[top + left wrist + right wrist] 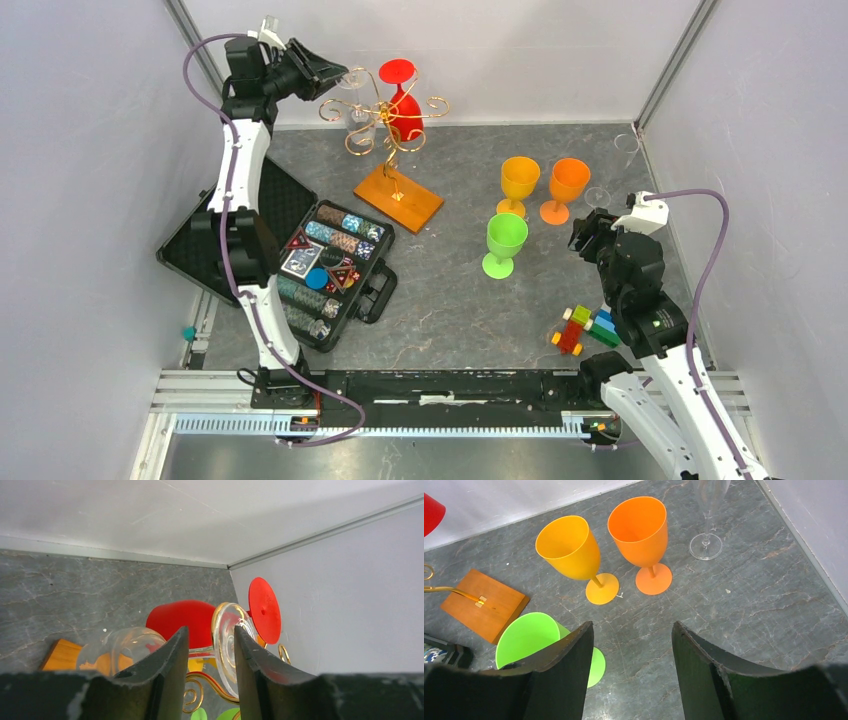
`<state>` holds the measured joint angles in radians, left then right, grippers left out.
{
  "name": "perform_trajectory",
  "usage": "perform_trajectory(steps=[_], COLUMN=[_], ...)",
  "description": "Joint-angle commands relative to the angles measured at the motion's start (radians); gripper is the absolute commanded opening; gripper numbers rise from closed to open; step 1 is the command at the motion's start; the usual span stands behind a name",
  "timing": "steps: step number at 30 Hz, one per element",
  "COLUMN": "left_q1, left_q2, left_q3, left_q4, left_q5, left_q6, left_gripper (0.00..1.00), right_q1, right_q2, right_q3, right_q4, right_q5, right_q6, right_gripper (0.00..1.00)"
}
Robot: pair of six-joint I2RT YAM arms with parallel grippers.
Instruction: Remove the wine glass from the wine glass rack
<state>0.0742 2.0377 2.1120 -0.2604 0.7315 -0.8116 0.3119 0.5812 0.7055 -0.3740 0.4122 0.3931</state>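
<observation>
The wine glass rack (385,110), a gold wire tree on a wooden base (398,197), stands at the back. A clear wine glass (358,120) and a red one (403,105) hang upside down from it. My left gripper (335,75) is raised at the clear glass's foot. In the left wrist view its jaws (210,632) stand partly open, with the clear stem crossing the gap just past the tips. The clear foot (227,640) lies against the right finger and the bowl (122,647) shows behind the left finger. My right gripper (631,625) is open over bare table, holding nothing.
Yellow (518,185), orange (567,188) and green (505,243) glasses stand right of the rack. A clear flute (708,515) stands by the right wall. An open black case of poker chips (325,265) lies at the left. Toy blocks (585,328) lie near my right arm.
</observation>
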Motion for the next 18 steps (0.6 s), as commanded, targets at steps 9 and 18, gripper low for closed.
perform_trajectory(steps=[9,18], left_q1=[0.002,0.002], left_q2=[0.023,0.039], left_q3=[0.031,0.031], left_q4=[0.122,0.211], left_q5=[0.116,0.165], left_q6=[-0.126,-0.199], left_gripper=[0.27,0.09], right_q1=[0.001,0.001], right_q2=[-0.009,-0.02], right_q3=[0.022,0.022], right_q4=[0.039,0.041], right_q5=[-0.011,0.011], right_q6=[0.017,0.019], right_gripper=[0.63,0.63])
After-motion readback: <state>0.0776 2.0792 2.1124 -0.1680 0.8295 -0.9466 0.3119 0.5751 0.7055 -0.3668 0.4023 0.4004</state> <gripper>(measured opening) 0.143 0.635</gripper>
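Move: The clear wine glass hangs upside down on the rack, its foot already between the left hand's open fingers; its middle is about 1 cm ahead, 2 cm to the right and 8 cm below. The red glass hangs about 9 cm to the hand's right and 2 cm farther out, at the same height; the rack's post is roughly 7 cm back and 7 cm right. From the idle right hand the clear glass lies some 30 cm ahead, 43 cm left and slightly higher. Easing only about 1 cm to the right, with a slight dip that it takes back, the left hand stays at the clear glass's foot and closes its fingers from nearly half open to almost shut, one finger above the disc and one on the stem side. Meanwhile the wrist turns some 5 to 10 degrees, its left side dropping and the fingers swinging a little clockwise. ##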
